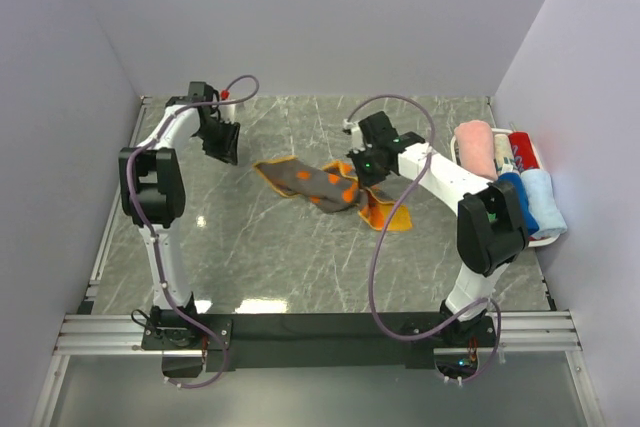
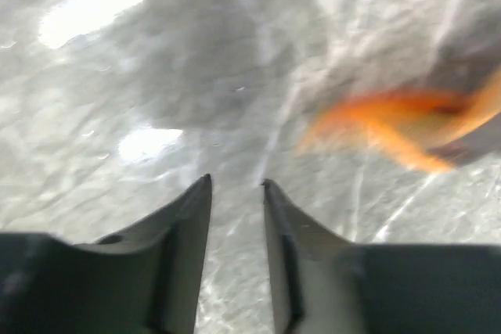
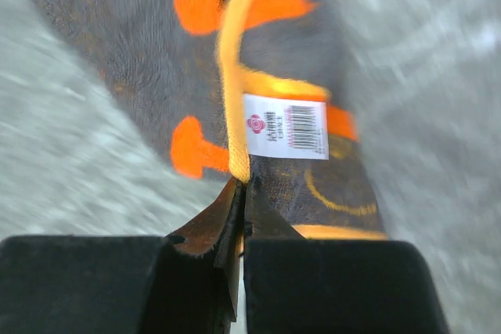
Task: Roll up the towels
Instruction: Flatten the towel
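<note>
The grey-and-orange towel (image 1: 318,185) lies crumpled mid-table, one orange part (image 1: 385,215) spread toward the near right. My right gripper (image 1: 352,169) is shut on the towel's orange edge (image 3: 233,134) beside its white barcode label (image 3: 286,126); the towel hangs in front of the jaws. My left gripper (image 1: 226,155) is open and empty, up off the table to the towel's left. In the left wrist view the left gripper (image 2: 236,184) shows bare marble between the fingers, and a blurred orange towel corner (image 2: 391,115) lies to the upper right.
A white oval basket (image 1: 543,239) at the right wall holds rolled towels: pink (image 1: 476,147), red (image 1: 520,145), blue (image 1: 522,197) and pale blue (image 1: 545,197). Grey walls close in the left, back and right of the marble table (image 1: 280,257).
</note>
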`<control>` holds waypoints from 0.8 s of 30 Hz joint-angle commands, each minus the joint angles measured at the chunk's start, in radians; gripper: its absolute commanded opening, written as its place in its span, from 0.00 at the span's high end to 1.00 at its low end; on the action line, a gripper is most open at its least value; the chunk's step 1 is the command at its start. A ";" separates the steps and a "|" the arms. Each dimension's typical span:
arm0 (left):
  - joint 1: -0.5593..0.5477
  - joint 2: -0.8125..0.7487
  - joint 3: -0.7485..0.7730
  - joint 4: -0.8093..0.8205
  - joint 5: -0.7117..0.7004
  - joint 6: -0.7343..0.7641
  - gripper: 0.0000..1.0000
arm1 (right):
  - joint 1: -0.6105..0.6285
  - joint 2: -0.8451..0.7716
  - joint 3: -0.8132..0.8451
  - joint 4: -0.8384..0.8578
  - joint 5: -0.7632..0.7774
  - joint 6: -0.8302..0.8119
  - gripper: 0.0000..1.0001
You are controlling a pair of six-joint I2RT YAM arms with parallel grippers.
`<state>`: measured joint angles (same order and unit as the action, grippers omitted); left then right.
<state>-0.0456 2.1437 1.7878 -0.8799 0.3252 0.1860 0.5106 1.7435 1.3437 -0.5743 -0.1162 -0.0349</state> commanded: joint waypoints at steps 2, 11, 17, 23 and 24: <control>0.043 -0.017 0.019 -0.047 0.003 0.035 0.53 | -0.054 0.020 0.004 -0.140 -0.054 -0.037 1.00; 0.038 -0.177 -0.215 0.085 0.090 -0.075 0.45 | -0.004 0.099 0.006 -0.145 -0.116 -0.023 1.00; 0.012 -0.085 -0.154 0.177 0.176 -0.092 0.48 | -0.006 0.080 -0.005 -0.160 -0.086 -0.028 1.00; -0.030 0.050 -0.010 0.185 0.225 -0.099 0.48 | -0.009 0.073 -0.011 -0.177 -0.074 -0.031 1.00; -0.033 0.062 0.014 0.194 0.229 -0.099 0.48 | -0.012 0.074 -0.008 -0.179 -0.071 -0.030 0.99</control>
<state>-0.0589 2.1761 1.7313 -0.7216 0.4942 0.1040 0.5079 1.8519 1.3384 -0.7303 -0.2031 -0.0532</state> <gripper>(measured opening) 0.519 0.017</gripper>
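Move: The towel's left corner lies about 6 cm to the left gripper's right, level with it fore and aft and 6 cm below; the towel's middle is some 19 cm to its right and 5 cm nearer the base. The shut right gripper already holds the towel's yellow edge about 10 cm above the table. From there the left corner is roughly 24 cm left and 6 cm farther out, and the orange flap 7 cm right and 5 cm back. Keep the right gripper shut on the yellow edge and lower it about 5 cm while drawing it back nearly as far, swinging briefly right and returning, tilting some 15 degrees towards straight down, then hold. Meanwhile open the left fingers wider, loop left and back, then come forward and right to finish about 4 cm right of the start, nearing the corner. ##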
